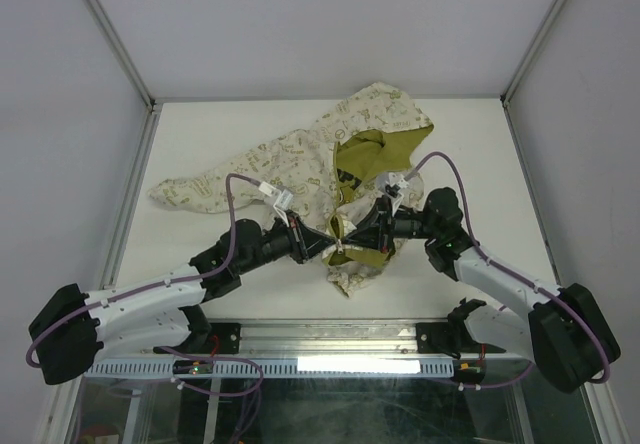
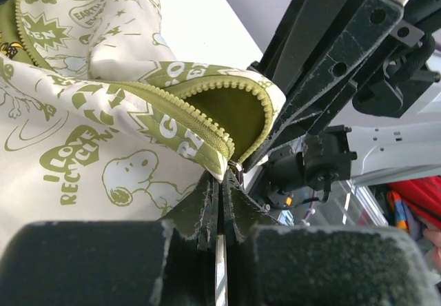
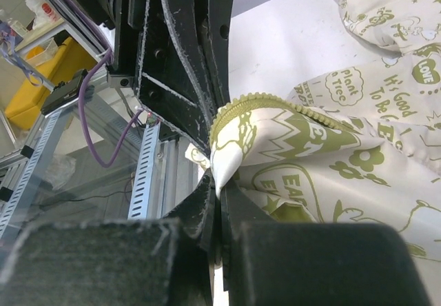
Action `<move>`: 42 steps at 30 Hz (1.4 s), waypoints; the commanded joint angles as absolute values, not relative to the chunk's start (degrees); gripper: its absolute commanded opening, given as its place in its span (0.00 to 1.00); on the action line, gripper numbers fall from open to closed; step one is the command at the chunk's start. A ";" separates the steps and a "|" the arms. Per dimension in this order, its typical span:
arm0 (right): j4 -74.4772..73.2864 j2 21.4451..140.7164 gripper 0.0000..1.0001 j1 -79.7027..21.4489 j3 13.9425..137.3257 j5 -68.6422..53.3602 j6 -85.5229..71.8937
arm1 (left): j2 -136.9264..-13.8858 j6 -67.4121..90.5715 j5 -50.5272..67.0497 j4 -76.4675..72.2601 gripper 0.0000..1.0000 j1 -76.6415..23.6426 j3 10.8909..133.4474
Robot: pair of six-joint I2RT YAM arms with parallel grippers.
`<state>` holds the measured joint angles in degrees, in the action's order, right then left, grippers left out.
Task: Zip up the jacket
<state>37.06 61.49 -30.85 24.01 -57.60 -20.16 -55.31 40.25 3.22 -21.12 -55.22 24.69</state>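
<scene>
The jacket, cream with olive-green prints and olive lining, lies open on the white table with its hood at the back right and a sleeve stretched left. Both grippers meet at its lower front edge. My left gripper is shut on the jacket's zipper edge, where olive zipper teeth curve up. My right gripper is shut on a cream corner of the jacket, with zipper teeth just above. The fingertips of both grippers nearly touch. The metal zipper slider is at the fingertips.
The table has raised walls at left, right and back. Its near edge carries a metal rail between the arm bases. The jacket's left sleeve lies beside the left arm.
</scene>
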 commanded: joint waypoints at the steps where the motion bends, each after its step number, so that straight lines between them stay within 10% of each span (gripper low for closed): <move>1: 40.31 62.75 0.00 -30.71 29.58 -57.35 -18.02 | -57.12 38.26 14.82 -20.58 0.00 -55.59 28.86; 20: 37.53 61.20 0.01 -28.93 29.07 -53.64 -18.41 | -58.66 36.04 17.97 -13.77 0.00 -52.01 31.29; 26: 25.44 56.54 0.18 -29.25 29.93 -51.36 -15.95 | -58.99 37.40 20.98 -13.70 0.00 -48.72 32.20; 27: 21.53 55.19 0.38 -29.45 30.70 -48.05 -11.05 | -59.30 37.62 21.60 -12.91 0.00 -48.12 32.66; 33: 6.79 46.24 0.61 -33.92 33.57 -37.21 -2.35 | -60.87 38.82 26.01 -10.33 0.00 -44.48 34.47; 42: -1.14 41.44 0.61 -43.90 34.89 -29.45 14.73 | -62.46 38.93 31.31 -9.36 0.00 -42.22 35.88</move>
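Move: The jacket's zip slider sits at the left hand's fingertips, about 1 cm ahead and 1 cm to the right of the pinch; from the right hand it is roughly 2 cm to the left and 1 cm back, at the same height. From the right hand, the crumpled hem lies some 7 cm back and 1 cm to the right, the black label some 17 cm straight ahead, both about 9 cm below. The zip's bottom end stays pinched in the left hand, which shifts a centimetre or so back and right, then returns and sinks slightly, twisting about 15 degrees. The right hand, shut on the neighbouring cloth edge, eases forward 2 cm, opens and lets go, then rises about 3 cm and swings back, slightly right, rolling some 20 degrees about its fingers with the tips dipping. ##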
